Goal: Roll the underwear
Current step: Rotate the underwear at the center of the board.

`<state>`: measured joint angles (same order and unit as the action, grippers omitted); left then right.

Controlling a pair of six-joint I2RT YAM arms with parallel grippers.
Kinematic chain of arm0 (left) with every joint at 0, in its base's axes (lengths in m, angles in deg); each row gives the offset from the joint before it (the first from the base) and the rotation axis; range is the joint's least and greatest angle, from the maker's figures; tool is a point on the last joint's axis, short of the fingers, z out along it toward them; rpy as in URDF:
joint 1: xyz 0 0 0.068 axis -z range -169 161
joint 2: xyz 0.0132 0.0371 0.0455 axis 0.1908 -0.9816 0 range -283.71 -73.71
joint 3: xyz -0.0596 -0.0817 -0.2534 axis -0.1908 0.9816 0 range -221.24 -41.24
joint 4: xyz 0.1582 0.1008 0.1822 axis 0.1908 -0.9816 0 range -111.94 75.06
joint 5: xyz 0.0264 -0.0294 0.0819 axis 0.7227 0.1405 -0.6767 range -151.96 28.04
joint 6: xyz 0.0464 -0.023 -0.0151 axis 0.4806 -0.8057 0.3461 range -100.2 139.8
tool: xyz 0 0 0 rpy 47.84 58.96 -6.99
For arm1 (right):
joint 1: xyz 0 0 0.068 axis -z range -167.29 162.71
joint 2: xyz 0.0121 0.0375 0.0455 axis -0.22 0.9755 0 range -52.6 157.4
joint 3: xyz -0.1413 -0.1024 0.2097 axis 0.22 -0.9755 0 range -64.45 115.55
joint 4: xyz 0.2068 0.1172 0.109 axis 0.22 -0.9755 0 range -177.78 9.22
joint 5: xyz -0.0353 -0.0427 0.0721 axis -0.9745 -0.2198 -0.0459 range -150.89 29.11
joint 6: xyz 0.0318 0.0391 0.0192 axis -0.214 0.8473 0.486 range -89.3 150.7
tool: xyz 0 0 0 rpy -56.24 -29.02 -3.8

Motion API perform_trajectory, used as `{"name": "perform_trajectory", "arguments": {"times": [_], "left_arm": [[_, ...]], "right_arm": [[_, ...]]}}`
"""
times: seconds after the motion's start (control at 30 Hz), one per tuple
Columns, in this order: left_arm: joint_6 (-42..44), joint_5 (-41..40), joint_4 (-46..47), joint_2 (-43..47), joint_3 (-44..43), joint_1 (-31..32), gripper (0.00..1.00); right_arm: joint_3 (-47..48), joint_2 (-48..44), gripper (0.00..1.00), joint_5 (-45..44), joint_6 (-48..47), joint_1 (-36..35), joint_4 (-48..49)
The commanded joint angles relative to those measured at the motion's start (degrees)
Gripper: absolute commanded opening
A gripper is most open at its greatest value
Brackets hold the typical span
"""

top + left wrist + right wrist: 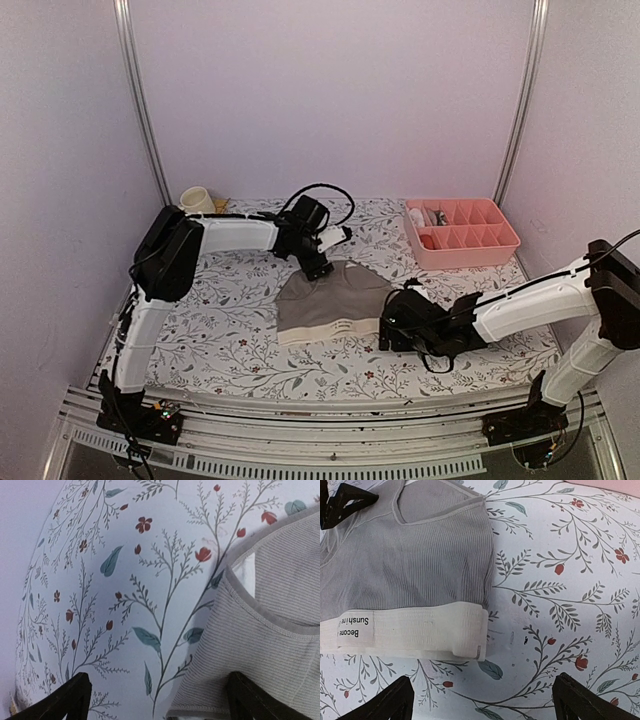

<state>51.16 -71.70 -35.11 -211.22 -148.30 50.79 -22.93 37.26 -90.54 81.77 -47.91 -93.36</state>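
Note:
One piece of underwear (330, 300), taupe ribbed cloth with a wide cream waistband (420, 630), lies flat in the middle of the floral table cover. My left gripper (322, 262) hovers open at its far left corner. In the left wrist view that gripper (159, 680) straddles the cloth's edge (270, 645), with one finger over the fabric and the other over the bare cover. My right gripper (392, 325) sits at the garment's right side, open. In its wrist view the gripper (482, 682) is just off the waistband's end, holding nothing, with the underwear (420, 565) beyond it.
A pink divided organizer box (460, 232) with a few small items stands at the back right. A cream cup-like object (197, 200) sits at the back left corner. The floral table cover (230, 320) is walled in by white panels.

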Motion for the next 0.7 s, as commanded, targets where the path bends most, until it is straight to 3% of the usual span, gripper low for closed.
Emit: {"name": "perform_trajectory", "arguments": {"times": [0.0,0.27,0.43,0.67], "left_arm": [[-1.7,-4.3,-6.2,3.7,10.9,-4.5,0.97],[-6.8,3.9,-10.9,14.5,25.3,-11.8,0.97],[-7.9,11.5,-14.8,22.5,32.0,-14.1,0.98],[-5.7,7.6,-10.7,31.2,29.5,-14.2,0.99]], "right_arm": [[4.2,1.9,0.99,-2.8,-5.1,0.0,-0.2],[3.3,-2.3,0.99,0.9,-12.7,0.2,10.4],[4.6,-0.9,0.99,7.9,-14.5,1.2,15.3],[9.8,5.0,0.99,22.8,-19.7,9.6,20.6]]}}
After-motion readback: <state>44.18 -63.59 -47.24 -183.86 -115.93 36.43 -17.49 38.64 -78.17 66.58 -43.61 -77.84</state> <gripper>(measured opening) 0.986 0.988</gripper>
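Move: Underwear lies flat under the left gripper's nearer finger at its far edge; its middle is about 13 cm back, directly behind the hand, some 3 cm below. The cream mug is about 35 cm left and 13 cm ahead of that hand, the pink box about 34 cm right and 6 cm ahead. From the right hand, the underwear's middle is about 11 cm ahead and 15 cm left, the waistband about 4 cm ahead and 15 cm left, both some 3 cm lower. Keep the left gripper open and low with its nearer finger on the far edge of the underwear, and drag that edge some 18 cm left, curving about 9 cm back late in the sweep; swing the wrist counter-clockwise, tip it further down, then start to rise at the end. Raise the open right gripper clear of the board, carrying it about 7 cm left and a little forward. ##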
